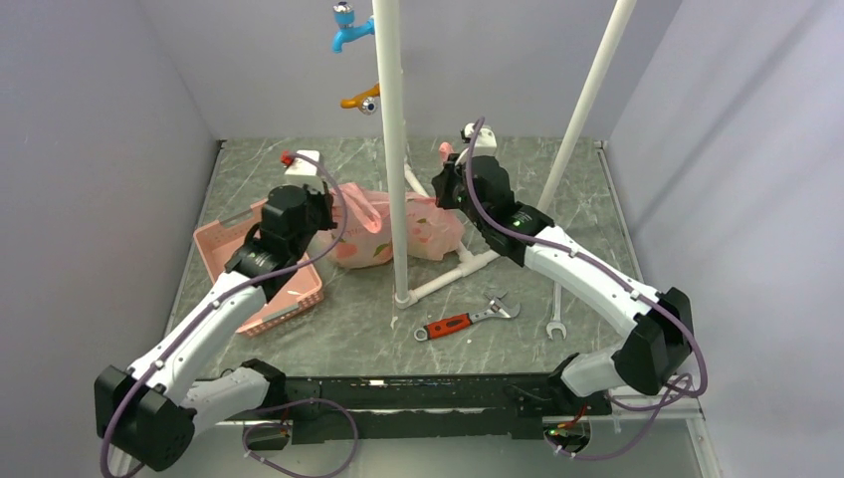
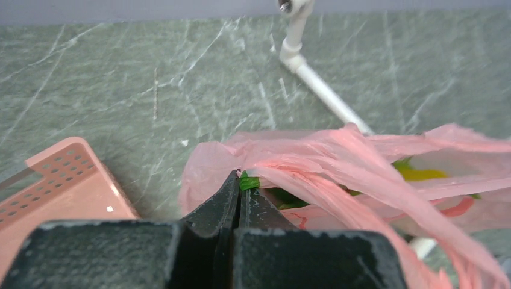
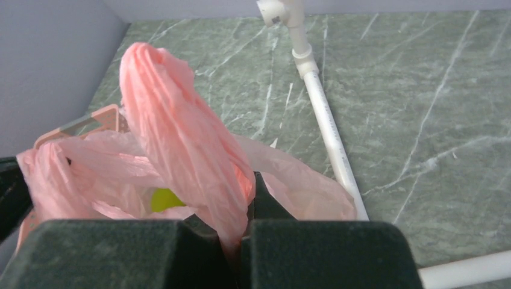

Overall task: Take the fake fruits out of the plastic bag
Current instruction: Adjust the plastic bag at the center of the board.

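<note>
The pink plastic bag [image 1: 373, 234] lies mid-table behind the white upright pipe. My left gripper [image 1: 320, 202] is at its left end; in the left wrist view the jaws are shut [image 2: 241, 178] on the bag's [image 2: 337, 156] bunched edge, with a green scrap at the tips. My right gripper [image 1: 445, 189] is at the bag's right end. In the right wrist view it is shut [image 3: 244, 201] on a twisted handle loop of the bag [image 3: 175, 138] that stands up from the jaws. Fake fruits show through the film: green [image 2: 283, 197], yellow [image 2: 422, 174], yellow-green [image 3: 164, 198].
A rigid pink slotted basket [image 1: 224, 244] sits left of the bag, under my left arm. A white pipe frame [image 1: 390, 149] rises in front of the bag, its foot bars on the table [image 3: 325, 120]. A red-handled adjustable wrench [image 1: 458, 324] and a spanner [image 1: 557, 314] lie nearer the front.
</note>
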`<action>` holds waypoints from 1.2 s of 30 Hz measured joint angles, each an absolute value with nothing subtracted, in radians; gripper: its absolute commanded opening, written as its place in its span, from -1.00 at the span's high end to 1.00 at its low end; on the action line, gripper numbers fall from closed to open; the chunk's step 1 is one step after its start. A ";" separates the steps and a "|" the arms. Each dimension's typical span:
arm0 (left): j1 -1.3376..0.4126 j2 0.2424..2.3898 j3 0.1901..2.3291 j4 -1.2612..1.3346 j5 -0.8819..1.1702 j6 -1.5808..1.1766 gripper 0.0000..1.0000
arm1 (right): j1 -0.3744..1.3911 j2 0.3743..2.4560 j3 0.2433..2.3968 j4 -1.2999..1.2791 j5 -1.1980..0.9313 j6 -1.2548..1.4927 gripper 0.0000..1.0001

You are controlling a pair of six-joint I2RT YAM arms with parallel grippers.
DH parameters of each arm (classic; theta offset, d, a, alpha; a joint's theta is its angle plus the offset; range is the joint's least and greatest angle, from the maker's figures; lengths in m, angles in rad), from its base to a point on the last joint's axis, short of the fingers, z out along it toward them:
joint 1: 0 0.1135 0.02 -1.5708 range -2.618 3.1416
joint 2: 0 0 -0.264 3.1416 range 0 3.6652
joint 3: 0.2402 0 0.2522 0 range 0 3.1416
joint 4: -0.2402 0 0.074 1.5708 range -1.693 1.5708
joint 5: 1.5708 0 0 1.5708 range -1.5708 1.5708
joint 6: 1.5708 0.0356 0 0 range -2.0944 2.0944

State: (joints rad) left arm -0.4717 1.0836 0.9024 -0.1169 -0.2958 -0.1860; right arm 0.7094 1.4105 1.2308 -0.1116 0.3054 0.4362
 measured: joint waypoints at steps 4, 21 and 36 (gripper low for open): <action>-0.400 1.042 0.884 -0.074 -0.183 -0.271 1.00 | 0.670 1.383 1.214 -0.088 0.235 0.420 1.00; -0.416 1.000 0.871 -0.155 -0.099 -0.117 -0.78 | 0.572 1.326 1.069 -0.074 0.090 0.415 1.00; -0.553 1.126 1.094 -0.307 -0.047 0.098 -0.99 | 0.571 1.304 1.078 -0.088 -0.014 0.412 1.00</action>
State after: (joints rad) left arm -0.5533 1.1259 1.0943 -0.3065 -0.0475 0.0978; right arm 0.5709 1.3041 1.0779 -0.0879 -0.0135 0.4118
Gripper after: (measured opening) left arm 0.994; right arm 0.010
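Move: Pinched at both ends, the plastic bag has its middle about 11 cm to the right of the left hand and some 10 cm to the left of the right hand, level with both and roughly 14 cm below. The pink basket stands about 18 cm left of the left hand and 6 cm back from it. From the right hand, the floor pipe's tee lies about 5 cm right and 7 cm back, 20 cm down. Letting go of the bag's left rim, the left hand bobs up, dips and opens wide, pulls back and up about 5 cm, then swings right over the bag, turning some 25 degrees clockwise. The right hand keeps its pinch on the pink handle, draws it rightwards and down 3 cm or so, then eases slightly back and left. ##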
